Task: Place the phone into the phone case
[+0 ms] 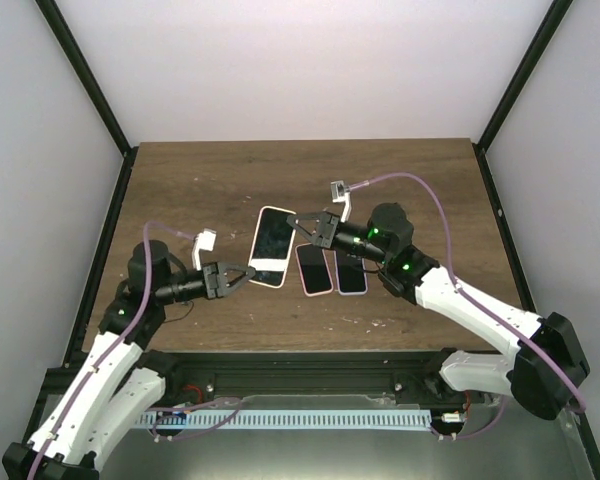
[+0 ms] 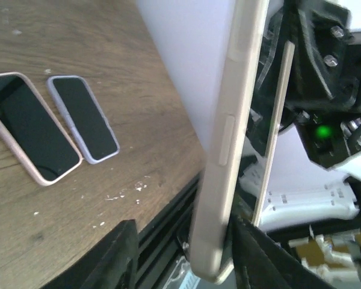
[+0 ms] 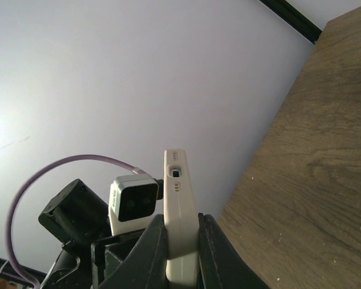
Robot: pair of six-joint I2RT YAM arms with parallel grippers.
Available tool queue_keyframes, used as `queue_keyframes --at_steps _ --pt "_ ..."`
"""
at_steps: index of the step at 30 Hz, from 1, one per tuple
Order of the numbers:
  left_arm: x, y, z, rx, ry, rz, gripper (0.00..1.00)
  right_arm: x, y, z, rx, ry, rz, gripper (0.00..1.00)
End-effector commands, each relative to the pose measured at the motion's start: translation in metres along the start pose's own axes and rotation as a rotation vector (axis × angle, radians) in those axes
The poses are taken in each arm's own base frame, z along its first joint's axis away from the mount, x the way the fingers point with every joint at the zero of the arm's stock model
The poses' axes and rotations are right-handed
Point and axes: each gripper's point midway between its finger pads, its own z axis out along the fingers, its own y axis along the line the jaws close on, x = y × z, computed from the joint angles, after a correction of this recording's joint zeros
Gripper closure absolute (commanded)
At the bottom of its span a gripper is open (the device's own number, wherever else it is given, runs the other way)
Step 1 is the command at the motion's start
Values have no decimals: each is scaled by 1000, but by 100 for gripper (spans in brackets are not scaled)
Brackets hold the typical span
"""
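Note:
A large phone with a dark screen (image 1: pixel 273 238) sits in a cream phone case (image 1: pixel 263 278) and is held off the table between both arms. My right gripper (image 1: pixel 298 228) is shut on the case's right long edge. In the right wrist view the case (image 3: pixel 180 192) stands edge-on between the pads (image 3: pixel 182 226), its port cutout on top. My left gripper (image 1: pixel 245 273) is at the case's near left corner. In the left wrist view the case wall (image 2: pixel 228 138) stands between the jaws (image 2: pixel 183 241), close to the right finger (image 2: pixel 259 256). The left finger (image 2: pixel 117 259) is well apart from it.
Two smaller phones lie face up on the wooden table (image 1: pixel 410 190), just right of the held one. One is in a pink case (image 1: pixel 315 268) (image 2: pixel 33 129), the other in a lilac case (image 1: pixel 352 272) (image 2: pixel 84 119). The table's front edge and black rail (image 2: pixel 162 241) run below the left gripper.

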Motion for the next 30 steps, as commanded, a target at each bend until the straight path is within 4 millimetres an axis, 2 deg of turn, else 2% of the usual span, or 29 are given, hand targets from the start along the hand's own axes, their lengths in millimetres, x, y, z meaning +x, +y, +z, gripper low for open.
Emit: queue_keyframes --at_steps 1,3,8,12,23,26,30 --pt "-8 12 -9 -125 -49 13 49 -16 24 -1 -62 -42 -62 99" --pt "-14 13 -15 -176 -86 34 40 -11 15 0 -41 -22 -56 99" --pt "-24 15 -30 -273 -147 85 1 3 -11 2 14 13 -56 99" --pt "-28 16 -39 -333 -170 128 0 18 -39 13 75 81 -82 99" --pt "-24 19 -49 -368 -206 173 0 82 -146 60 186 354 -10 99" --pt "-24 19 -50 -369 -211 182 0 97 -162 74 154 427 19 99" --pt "-23 20 -51 -374 -211 187 0 101 -178 86 158 447 17 99"
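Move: The right gripper, high up, still holds the cased phone by its far end; the bare table spot it is meant for lies some 9 cm to its left, 2 cm nearer the base and about 30 cm below. The pink phone lies about 7 cm ahead and 3 cm right of that gripper, the purple phone 7 cm ahead and 13 cm right, both on the table. From the left gripper, the cased phone's middle is about 5 cm ahead, 6 cm right and 2 cm higher. Lower the right gripper fast, some 24 cm with a drift of about 6 cm to the left, towards the bare table left of the pink phone, tipping the fingers downward as it sinks and keeping the pinch on the cased phone. Meanwhile open the left gripper wide and back it off leftward from the phone's near end, turning it counter-clockwise. ##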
